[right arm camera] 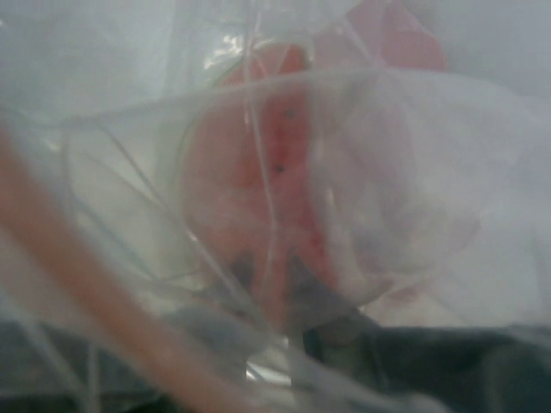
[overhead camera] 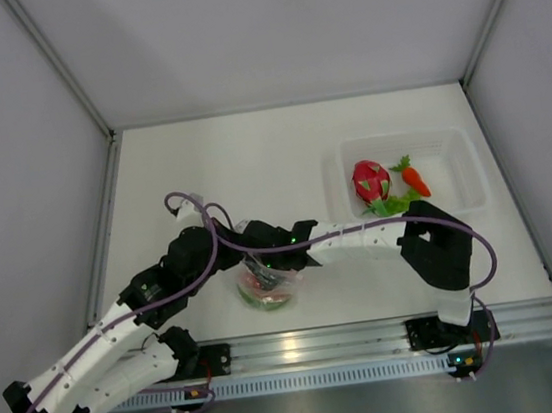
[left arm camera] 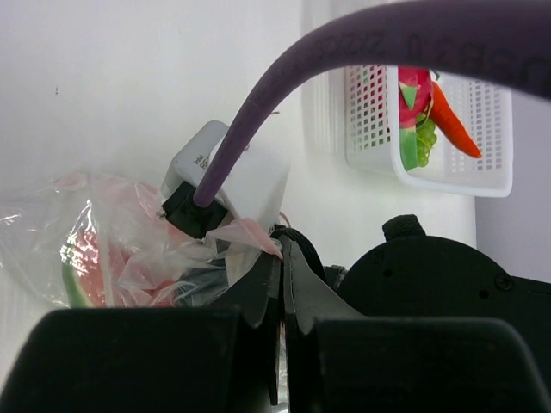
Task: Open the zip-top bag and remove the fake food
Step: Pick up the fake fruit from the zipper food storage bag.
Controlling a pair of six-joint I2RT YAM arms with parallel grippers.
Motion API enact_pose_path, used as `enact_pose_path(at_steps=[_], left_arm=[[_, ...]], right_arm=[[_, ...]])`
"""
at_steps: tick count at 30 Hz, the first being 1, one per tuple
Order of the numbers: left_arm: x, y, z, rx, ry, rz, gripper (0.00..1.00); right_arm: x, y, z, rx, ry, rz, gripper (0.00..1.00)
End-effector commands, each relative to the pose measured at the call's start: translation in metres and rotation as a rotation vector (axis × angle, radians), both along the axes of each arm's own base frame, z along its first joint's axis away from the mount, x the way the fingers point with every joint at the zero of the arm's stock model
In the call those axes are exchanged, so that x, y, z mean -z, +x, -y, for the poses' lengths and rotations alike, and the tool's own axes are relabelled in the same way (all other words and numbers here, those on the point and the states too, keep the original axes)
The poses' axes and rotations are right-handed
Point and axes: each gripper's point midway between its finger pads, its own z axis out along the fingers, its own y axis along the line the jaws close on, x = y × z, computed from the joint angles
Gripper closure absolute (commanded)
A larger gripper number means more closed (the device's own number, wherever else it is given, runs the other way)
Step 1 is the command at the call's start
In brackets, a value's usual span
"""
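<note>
The zip-top bag (overhead camera: 268, 290) lies crumpled on the table in front of the arm bases, with a red-orange melon slice (overhead camera: 259, 288) of the fake food inside. My left gripper (overhead camera: 236, 258) is shut on the bag's rim by the pinkish zip strip (left arm camera: 251, 231). My right gripper (overhead camera: 264, 269) reaches into the bag's mouth. In the right wrist view, through blurry film, its dark fingers (right arm camera: 248, 274) sit on either side of the melon slice (right arm camera: 258, 172), pinching its lower edge. The dragon fruit (overhead camera: 371, 180), orange piece (overhead camera: 415, 181) and green leafy pieces (overhead camera: 389, 206) lie in the white basket.
The white perforated basket (overhead camera: 456, 194) stands at the right of the table, behind the right arm's elbow. A purple cable (left arm camera: 344, 43) arcs over the left wrist. Grey walls close the table on both sides and at the back.
</note>
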Motion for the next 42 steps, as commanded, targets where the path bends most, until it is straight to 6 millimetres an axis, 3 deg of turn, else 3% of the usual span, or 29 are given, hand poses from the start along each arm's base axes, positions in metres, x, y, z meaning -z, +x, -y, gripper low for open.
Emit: enact_pose_path(at_steps=[1, 4, 8, 13, 16, 19, 22, 25, 26, 30, 34, 38, 42], left_arm=[[-0.043, 0.003, 0.020, 0.056, -0.109, 0.067, 1.00], [-0.066, -0.006, 0.035, 0.142, -0.188, 0.092, 1.00], [-0.079, -0.015, 0.040, 0.183, -0.248, 0.095, 1.00], [-0.104, -0.025, 0.044, 0.247, -0.297, 0.129, 1.00], [-0.131, -0.029, 0.045, 0.279, -0.325, 0.176, 1.00], [-0.155, -0.028, 0.046, 0.286, -0.335, 0.222, 1.00], [-0.159, -0.021, 0.053, 0.293, -0.312, 0.226, 1.00], [-0.141, -0.009, 0.064, 0.292, -0.259, 0.188, 1.00], [-0.123, -0.001, 0.065, 0.266, -0.218, 0.165, 1.00], [-0.053, 0.015, 0.061, 0.182, -0.098, 0.058, 1.00], [-0.010, 0.017, 0.049, 0.123, -0.035, -0.002, 1.00], [0.002, 0.013, 0.044, 0.118, -0.025, -0.017, 1.00], [0.001, 0.010, 0.044, 0.133, -0.025, -0.013, 1.00]], right_arm=[[-0.002, 0.013, 0.006, 0.048, -0.079, 0.119, 0.79], [0.004, 0.031, 0.033, 0.125, -0.160, 0.154, 0.80], [0.008, 0.055, 0.075, 0.227, -0.260, 0.197, 0.80], [-0.003, 0.087, 0.148, 0.395, -0.422, 0.273, 0.81], [-0.018, 0.095, 0.178, 0.452, -0.460, 0.300, 0.81], [-0.031, 0.094, 0.196, 0.464, -0.478, 0.304, 0.81], [-0.049, 0.090, 0.206, 0.485, -0.446, 0.321, 0.80], [-0.065, 0.089, 0.223, 0.534, -0.458, 0.365, 0.80], [-0.070, 0.088, 0.238, 0.552, -0.515, 0.391, 0.80], [-0.081, 0.085, 0.258, 0.611, -0.574, 0.439, 0.81], [-0.077, 0.084, 0.251, 0.587, -0.578, 0.446, 0.81], [-0.052, 0.073, 0.213, 0.457, -0.477, 0.345, 0.78], [-0.033, 0.068, 0.191, 0.399, -0.453, 0.294, 0.76]])
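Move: The watermelon slice lies in the bag just off the right fingertips, about 3 cm left, level fore and aft, and 2 cm below. The white basket's middle is some 28 cm ahead of the right hand and 37 cm to its right, the dragon fruit in it about 27 cm ahead and 28 cm right. From the left hand, pinching the pink zip edge, the slice is roughly 17 cm below, 3 cm back and 1 cm right. The bag, its zip edge still pinched by the left fingers, is swung right towards the basket. Inside its mouth the nearly shut right fingers sweep about 20 cm right and 9 cm forward, rising 8 cm before sinking halfway, the hand turning clockwise some 25 degrees. The left hand follows 7 cm right, hopping up and back down. ##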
